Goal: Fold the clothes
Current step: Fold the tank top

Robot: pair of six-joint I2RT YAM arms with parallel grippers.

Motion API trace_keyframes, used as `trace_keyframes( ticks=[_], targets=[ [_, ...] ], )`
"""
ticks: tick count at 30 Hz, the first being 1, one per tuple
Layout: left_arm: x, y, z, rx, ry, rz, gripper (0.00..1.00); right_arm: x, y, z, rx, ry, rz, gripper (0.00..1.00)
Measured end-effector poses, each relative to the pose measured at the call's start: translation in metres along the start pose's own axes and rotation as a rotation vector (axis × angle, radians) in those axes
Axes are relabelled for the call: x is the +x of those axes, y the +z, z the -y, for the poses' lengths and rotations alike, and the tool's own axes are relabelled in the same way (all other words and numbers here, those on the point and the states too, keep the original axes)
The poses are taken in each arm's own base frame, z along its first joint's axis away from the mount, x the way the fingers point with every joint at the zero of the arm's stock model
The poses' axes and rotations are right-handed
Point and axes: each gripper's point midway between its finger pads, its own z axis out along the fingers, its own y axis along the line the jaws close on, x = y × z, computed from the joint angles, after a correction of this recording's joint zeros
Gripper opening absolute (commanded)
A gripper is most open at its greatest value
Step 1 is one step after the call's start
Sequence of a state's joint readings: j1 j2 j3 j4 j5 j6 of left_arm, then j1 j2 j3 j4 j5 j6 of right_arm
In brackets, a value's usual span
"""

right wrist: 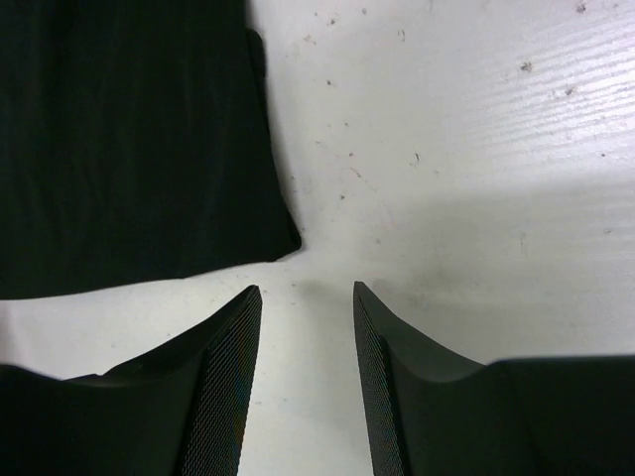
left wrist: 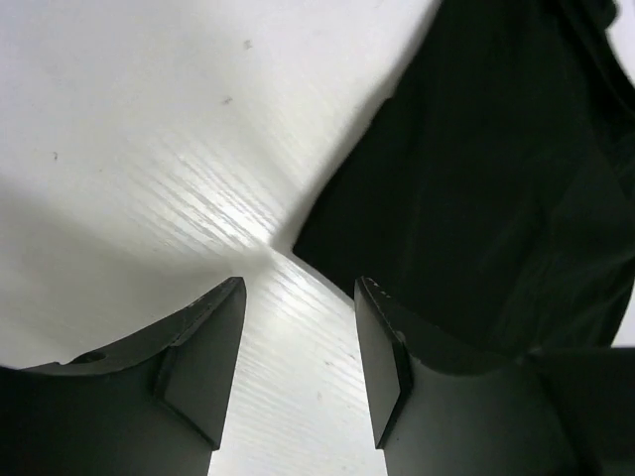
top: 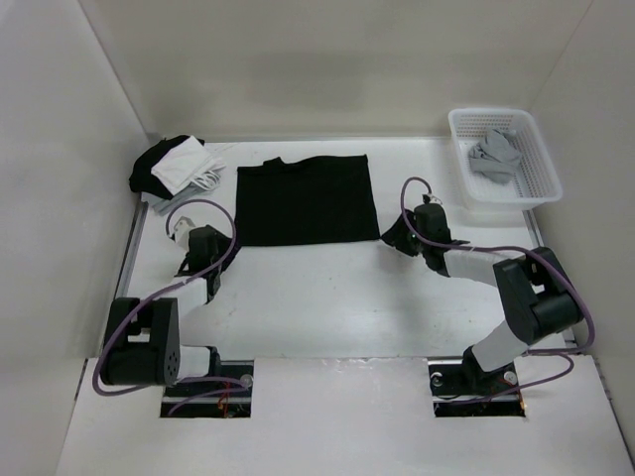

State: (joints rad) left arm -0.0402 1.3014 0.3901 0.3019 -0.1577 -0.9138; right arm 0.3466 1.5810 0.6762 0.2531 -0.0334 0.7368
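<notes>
The clothes, a plain black tank top (top: 306, 200), lie flat as a folded rectangle at the table's middle back, neck toward the far wall. My left gripper (top: 216, 246) is low over the table just off the tank top's near left corner. In the left wrist view the left gripper (left wrist: 298, 288) is open over bare table, with the tank top (left wrist: 496, 178) ahead and to the right. My right gripper (top: 392, 238) is by the near right corner. In the right wrist view the right gripper (right wrist: 307, 290) is open and empty, and the tank top's corner (right wrist: 129, 139) is just ahead on the left.
A white plastic basket (top: 516, 203) at the back right holds a small light-grey garment (top: 496, 154). A black-and-white bundle of cloth (top: 179, 164) sits at the back left corner. White walls close in the table on three sides.
</notes>
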Motion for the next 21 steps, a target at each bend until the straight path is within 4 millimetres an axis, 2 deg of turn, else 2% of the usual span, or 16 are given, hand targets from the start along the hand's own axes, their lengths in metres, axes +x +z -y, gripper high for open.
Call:
trace_keyframes(
  ticks=[2,9,11,13,17,21],
  targets=[
    [0.006,0.008,-0.008,-0.018,-0.021,-0.026,0.42,-0.001,0.002,-0.001,-0.004,0.006,0.004,0.47],
    [0.005,0.022,0.001,0.023,-0.091,-0.037,0.33,0.004,0.011,0.003,0.006,0.040,-0.006,0.47],
    [0.005,0.025,0.002,0.024,-0.102,-0.040,0.27,0.004,0.012,0.002,0.003,0.050,-0.003,0.48],
    [0.006,0.027,0.002,0.026,-0.114,-0.043,0.18,0.004,0.014,0.002,0.002,0.059,-0.002,0.48],
    [0.008,0.032,0.001,0.025,-0.135,-0.048,0.10,0.001,0.019,-0.002,-0.006,0.081,0.002,0.50],
    [0.006,0.034,0.002,0.033,-0.156,-0.043,0.07,-0.001,0.028,-0.008,-0.018,0.098,-0.006,0.43]
  ],
)
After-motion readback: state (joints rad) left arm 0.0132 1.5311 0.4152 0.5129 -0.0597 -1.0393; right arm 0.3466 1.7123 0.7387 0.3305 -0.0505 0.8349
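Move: The near left corner of the tank top lies about 3 cm ahead of my left hand, 1 cm to its right and 2 cm below. Its near right corner is about 3 cm ahead of my right hand, 1 cm left and 2 cm below. The clothes pile stands some 20 cm ahead of my left hand and 13 cm to its left; the white basket is around 22 cm ahead of my right hand and 28 cm to its right. I slide my left hand about 2.5 cm forward and 2 cm down onto the near left corner, rolling it some 10 degrees left side down, and shut its fingers from half open to nearly closed, pinching the black cloth there. My right hand sinks 1 cm, then eases about 2 cm forward and a little left, bringing its still open fingers around the near right corner. ##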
